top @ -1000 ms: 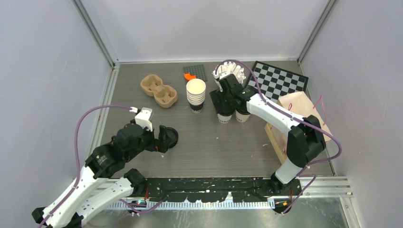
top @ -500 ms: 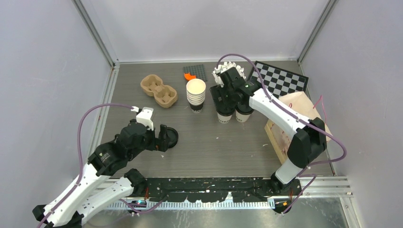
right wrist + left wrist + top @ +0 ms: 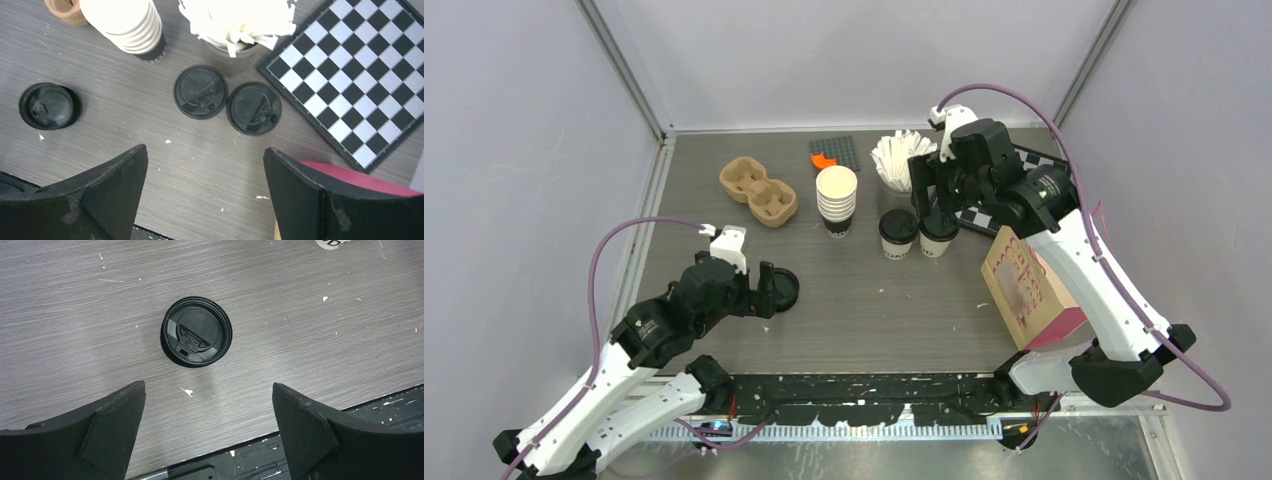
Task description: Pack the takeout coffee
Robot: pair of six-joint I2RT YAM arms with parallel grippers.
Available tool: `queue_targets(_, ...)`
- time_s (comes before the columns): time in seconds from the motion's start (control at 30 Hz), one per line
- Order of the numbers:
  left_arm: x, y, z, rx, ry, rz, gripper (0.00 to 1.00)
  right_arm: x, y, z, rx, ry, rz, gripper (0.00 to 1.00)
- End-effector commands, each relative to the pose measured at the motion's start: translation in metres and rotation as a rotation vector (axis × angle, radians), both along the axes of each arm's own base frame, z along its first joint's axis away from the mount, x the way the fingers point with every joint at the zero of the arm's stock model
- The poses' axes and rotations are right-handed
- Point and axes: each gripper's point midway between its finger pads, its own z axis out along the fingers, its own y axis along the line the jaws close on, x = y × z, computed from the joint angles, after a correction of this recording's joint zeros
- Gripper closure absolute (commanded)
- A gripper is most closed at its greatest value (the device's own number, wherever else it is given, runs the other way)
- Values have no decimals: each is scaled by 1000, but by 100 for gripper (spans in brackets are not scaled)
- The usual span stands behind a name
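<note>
Two takeout coffee cups, cream with black lids, stand side by side mid-table: the left cup [image 3: 897, 232] [image 3: 200, 92] and the right cup [image 3: 937, 235] [image 3: 254, 108]. My right gripper [image 3: 930, 195] [image 3: 205, 149] hangs high above them, open and empty, touching neither. My left gripper [image 3: 769, 292] [image 3: 208, 386] is open well above the table at the near left. A loose black lid [image 3: 196, 331] [image 3: 783, 288] lies flat just ahead of its fingertips, and nothing sits between them.
A brown pulp two-cup carrier [image 3: 758, 190] lies at the back left. Next to it stands a stack of lidless cups [image 3: 836, 200], then a cup of white paper sticks [image 3: 235, 25]. A checkerboard [image 3: 350, 75] and a pink-faced paper bag [image 3: 1029, 290] lie to the right.
My right gripper has risen and pulled back to the right from the two lidded cups, leaving them standing uncovered. The left arm has hardly moved.
</note>
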Motion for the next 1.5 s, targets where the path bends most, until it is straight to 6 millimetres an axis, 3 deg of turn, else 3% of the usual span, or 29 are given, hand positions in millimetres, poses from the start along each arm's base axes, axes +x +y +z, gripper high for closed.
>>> queue_targets(0.0,2,-2,12,-29,-42,-9,0,-9,-24,0,-87,23,-43,11)
queue_targets(0.27,-1,-4,16,-50,-57,-35,0,-14,-68,23,-209,-10,-148,10)
queue_targets(0.53,-5,-9,17,-72,-54,-61,0,-8,-90,19,-261,10,-210,9)
queue_targets(0.77,-4,-9,15,-60,-42,-62,0,-5,-78,15,-180,12,-202,9)
queue_targets(0.9,-3,-8,14,-56,-42,-54,0,-15,-66,11,-108,11,-129,9)
queue_targets(1.17,1,-7,18,-83,-50,-45,0,-38,-61,11,-35,-21,-47,9)
queue_targets(1.33,5,-2,23,-143,-68,40,0,-22,-64,12,-41,-49,-116,9)
queue_targets(1.47,10,3,22,-234,-40,194,0,-18,-60,-12,-67,-11,-97,9)
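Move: The empty right hand hangs high over the table. The paper bag, which seems to be its goal, is some 21 cm to its right, 4 cm back, its middle about 18 cm below. The left lidded cup stands about 7 cm ahead and 5 cm left; the right lidded cup is also 7 cm ahead but 4 cm right, both some 25 cm below. From the left hand the bag is about 55 cm right, 7 cm ahead and 8 cm lower. Sweeping right through the air, away from the two lidded cups and towards the paper bag, the right hand covers about 8 cm while turning some 10 degrees clockwise and rolling its right side up. It then eases slightly left and draws back about 3 cm, largely undoing the roll, before edging forward at the last. Its fingers stay wide open and empty. ##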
